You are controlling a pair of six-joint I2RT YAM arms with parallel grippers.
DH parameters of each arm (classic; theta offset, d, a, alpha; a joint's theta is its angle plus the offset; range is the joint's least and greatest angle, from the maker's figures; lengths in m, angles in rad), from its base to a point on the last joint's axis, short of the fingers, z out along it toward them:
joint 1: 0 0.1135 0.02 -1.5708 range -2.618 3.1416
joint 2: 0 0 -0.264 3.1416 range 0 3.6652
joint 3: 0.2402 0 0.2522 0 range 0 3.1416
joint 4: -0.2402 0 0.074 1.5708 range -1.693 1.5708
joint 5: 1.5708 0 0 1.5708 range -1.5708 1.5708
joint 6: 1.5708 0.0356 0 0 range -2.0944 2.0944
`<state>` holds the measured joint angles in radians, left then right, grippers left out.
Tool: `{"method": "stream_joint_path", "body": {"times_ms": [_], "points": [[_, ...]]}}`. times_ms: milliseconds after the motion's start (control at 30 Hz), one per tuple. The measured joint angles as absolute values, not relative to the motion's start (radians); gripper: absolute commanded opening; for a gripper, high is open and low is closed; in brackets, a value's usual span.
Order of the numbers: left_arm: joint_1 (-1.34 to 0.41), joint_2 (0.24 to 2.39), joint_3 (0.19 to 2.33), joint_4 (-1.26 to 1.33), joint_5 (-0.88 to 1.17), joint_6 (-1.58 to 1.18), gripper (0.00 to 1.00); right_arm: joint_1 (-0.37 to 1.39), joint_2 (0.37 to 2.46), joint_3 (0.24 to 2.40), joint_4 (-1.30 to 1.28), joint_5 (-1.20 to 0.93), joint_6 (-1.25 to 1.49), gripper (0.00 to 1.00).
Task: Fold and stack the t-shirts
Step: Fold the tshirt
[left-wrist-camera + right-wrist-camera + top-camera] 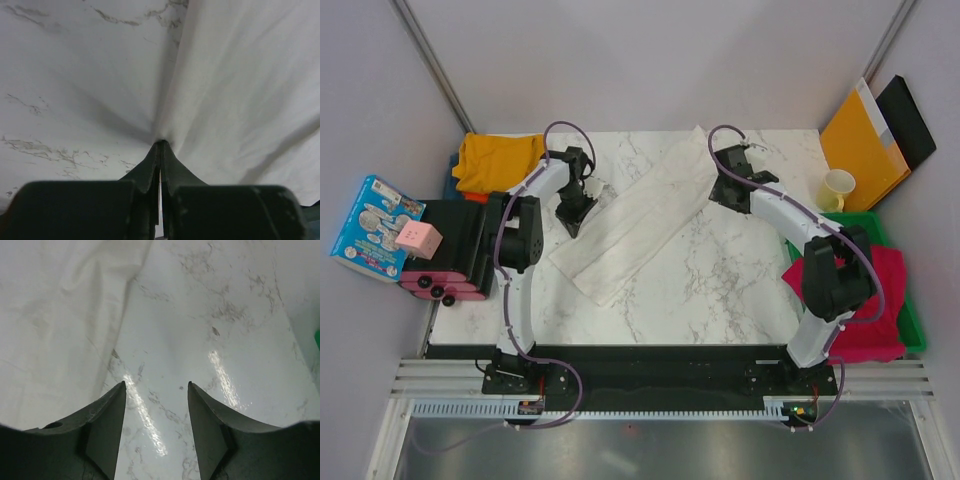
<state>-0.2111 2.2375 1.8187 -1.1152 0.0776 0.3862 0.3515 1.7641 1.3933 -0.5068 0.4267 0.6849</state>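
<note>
The white t-shirt [640, 215] lies folded into a long strip running diagonally across the marble table [720, 290]. My left gripper [571, 224] is at the strip's left edge, shut on a pinch of the white t-shirt [240, 90], with cloth creases fanning out from the fingertips [165, 150]. At the strip's far right end my right gripper [722, 192] stands open over bare marble, with nothing between its fingers [112, 410] and the white t-shirt [60, 325] just to its left. A mustard yellow t-shirt [495, 160] is bunched at the far left corner. A crimson-pink t-shirt [868, 300] lies in the green tray [914, 320].
An orange-yellow envelope [861, 140] and a black folder [910, 118] lean at the back right, beside a pale cup [836, 188]. On the left sit a blue box [375, 226], a pink cube [417, 238] and a black case [460, 240].
</note>
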Motion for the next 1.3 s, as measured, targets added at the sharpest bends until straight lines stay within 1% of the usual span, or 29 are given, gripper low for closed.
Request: {"method": "stream_joint_path", "body": {"times_ms": [100, 200, 367, 600, 833, 967, 1133, 1300], "points": [[-0.214, 2.265, 1.842, -1.123, 0.052, 0.374, 0.03, 0.350, 1.765, 1.316, -0.517, 0.428, 0.708, 0.59], [-0.216, 2.274, 1.876, -1.118, 0.029, 0.367, 0.04, 0.348, 1.765, 1.285, -0.521, 0.437, 0.726, 0.60], [-0.215, 2.305, 1.895, -1.113, -0.018, 0.361, 0.04, 0.344, 1.810, 1.310, -0.537, 0.472, 0.736, 0.61], [-0.234, 2.251, 1.791, -1.033, -0.082, 0.364, 0.04, 0.306, 2.101, 1.576, -0.614, 0.508, 0.721, 0.61], [-0.239, 2.175, 1.645, -1.008, -0.137, 0.419, 0.04, 0.250, 2.230, 1.749, -0.694, 0.508, 0.717, 0.62], [-0.262, 2.114, 1.521, -1.035, -0.183, 0.469, 0.04, 0.213, 2.334, 1.920, -0.751, 0.498, 0.699, 0.63], [-0.340, 2.045, 1.341, -1.111, -0.223, 0.525, 0.05, 0.197, 2.440, 2.111, -0.805, 0.465, 0.661, 0.62], [-0.448, 2.035, 1.266, -1.182, -0.194, 0.549, 0.05, 0.200, 2.477, 2.177, -0.825, 0.398, 0.653, 0.62]]}}
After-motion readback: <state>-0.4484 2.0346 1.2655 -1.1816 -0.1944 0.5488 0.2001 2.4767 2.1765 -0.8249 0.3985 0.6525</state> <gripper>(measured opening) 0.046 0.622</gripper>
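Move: The white t-shirt lies as a diagonal strip between the hands, 2 cm below the left fingertips. Its middle is about 17 cm right and 4 cm ahead of the left hand; its near end is some 13 cm back and about level sideways. A yellow folded pile sits 16 cm ahead and 17 cm left. From the raised right hand, the t-shirt's middle is roughly 18 cm left, 4 cm ahead and 12 cm down, and the mug is 30 cm right, 9 cm ahead. Shut fingers still against the t-shirt's outer left edge, the left hand nudges slightly forward, then sweeps back low over the table, about 16 cm net, pushing the near end and twisting clockwise some 25 degrees. The open right hand dips back, then sinks about 10 cm and reaches forward beside the right edge, its left fingertip ending at the cloth. ##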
